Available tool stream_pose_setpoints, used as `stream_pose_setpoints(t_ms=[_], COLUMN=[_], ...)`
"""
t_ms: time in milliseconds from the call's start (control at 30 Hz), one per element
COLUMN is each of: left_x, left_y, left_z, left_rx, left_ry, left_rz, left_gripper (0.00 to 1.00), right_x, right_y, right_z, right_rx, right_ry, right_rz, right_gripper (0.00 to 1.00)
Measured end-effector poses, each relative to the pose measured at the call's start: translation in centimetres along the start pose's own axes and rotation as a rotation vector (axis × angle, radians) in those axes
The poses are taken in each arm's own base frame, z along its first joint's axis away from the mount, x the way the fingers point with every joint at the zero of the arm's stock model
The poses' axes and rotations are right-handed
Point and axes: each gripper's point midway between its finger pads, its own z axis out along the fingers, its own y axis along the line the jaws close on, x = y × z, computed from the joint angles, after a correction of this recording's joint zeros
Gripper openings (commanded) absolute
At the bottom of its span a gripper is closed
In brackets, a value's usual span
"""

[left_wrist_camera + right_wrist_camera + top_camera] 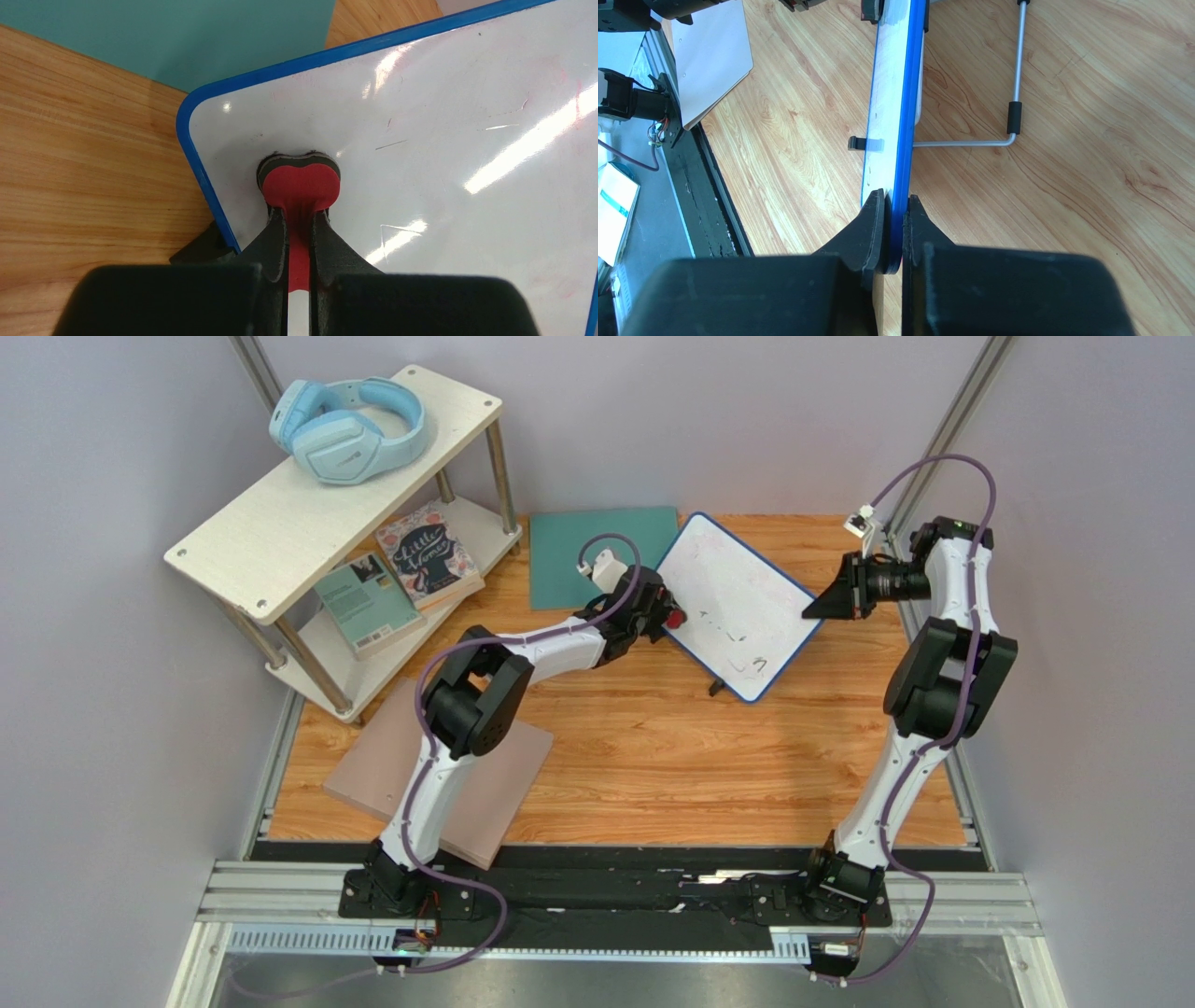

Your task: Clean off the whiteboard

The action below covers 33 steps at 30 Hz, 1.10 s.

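The whiteboard [739, 595], white with a blue frame, stands tilted on the wooden table, with a few dark marks near its lower edge. My left gripper [668, 616] is shut on a red eraser [300, 183], whose head rests against the board's surface [435, 140] close to its left corner. The left jaws [298, 222] pinch the eraser's narrow red stem. My right gripper [817, 605] is shut on the board's right edge. In the right wrist view the blue frame [901, 105] runs straight up from between the closed jaws of that gripper [896, 204].
A teal mat [596, 553] lies behind the board. A pinkish-tan board [463, 777] lies at the near left under the left arm. A white shelf [281, 518] at the back left carries blue headphones [348, 427] and books [407, 574]. The board's wire stand [1014, 115] sticks out behind it.
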Motion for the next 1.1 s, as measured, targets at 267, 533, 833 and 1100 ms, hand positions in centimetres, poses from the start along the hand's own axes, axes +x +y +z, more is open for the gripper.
stream_pose_setpoints(t_ms=[267,533,833,1100], left_x=[0.8,2.5,6.9,11.5], left_y=[-2.1,-4.2,-6.6,-8.7], left_z=[1.5,1.1,-1.1,-3.6], left_rx=[0.041,0.112,0.195,0.265], left_ry=[0.025,0.053,0.116,0.177], left_rz=[0.122,0.22,0.211,0.243], left_gripper=[0.0,0.0,0.0,0.0], right_x=[0.4,0.5,0.6,0.5], right_y=[-0.6,-0.7,-0.7,-0.9], right_z=[-0.7,-0.8,-0.8,-0.8], right_rx=[0.023,0.028,0.031,0.034], right_ry=[0.005,0.008,0.009,0.007], right_rz=[0.018,0.021,0.024,0.016], right_gripper=[0.0,0.0,0.0,0.0])
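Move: The faint remaining strokes near the whiteboard's middle lie about 9 cm to the left gripper's right, 6 cm back and 2 cm higher. A darker curved mark lies some 14 cm right, 12 cm back and 1 cm up; the lower clip is roughly 7 cm right, 10 cm back and 5 cm below. From the right gripper, shut on the board's right corner, the strokes lie about 15 cm left, 4 cm ahead and 6 cm below. Keep the eraser pinched in the left gripper and against the whiteboard. Wipe right from near its left corner, first easing slightly forward, then swinging back and right over the faint strokes towards the curved mark, about 15 cm in all, rising 3 cm with the board's slope and turning the wrist some 20 degrees clockwise. Keep the right gripper on the board's corner, letting it give about 1 cm right. ##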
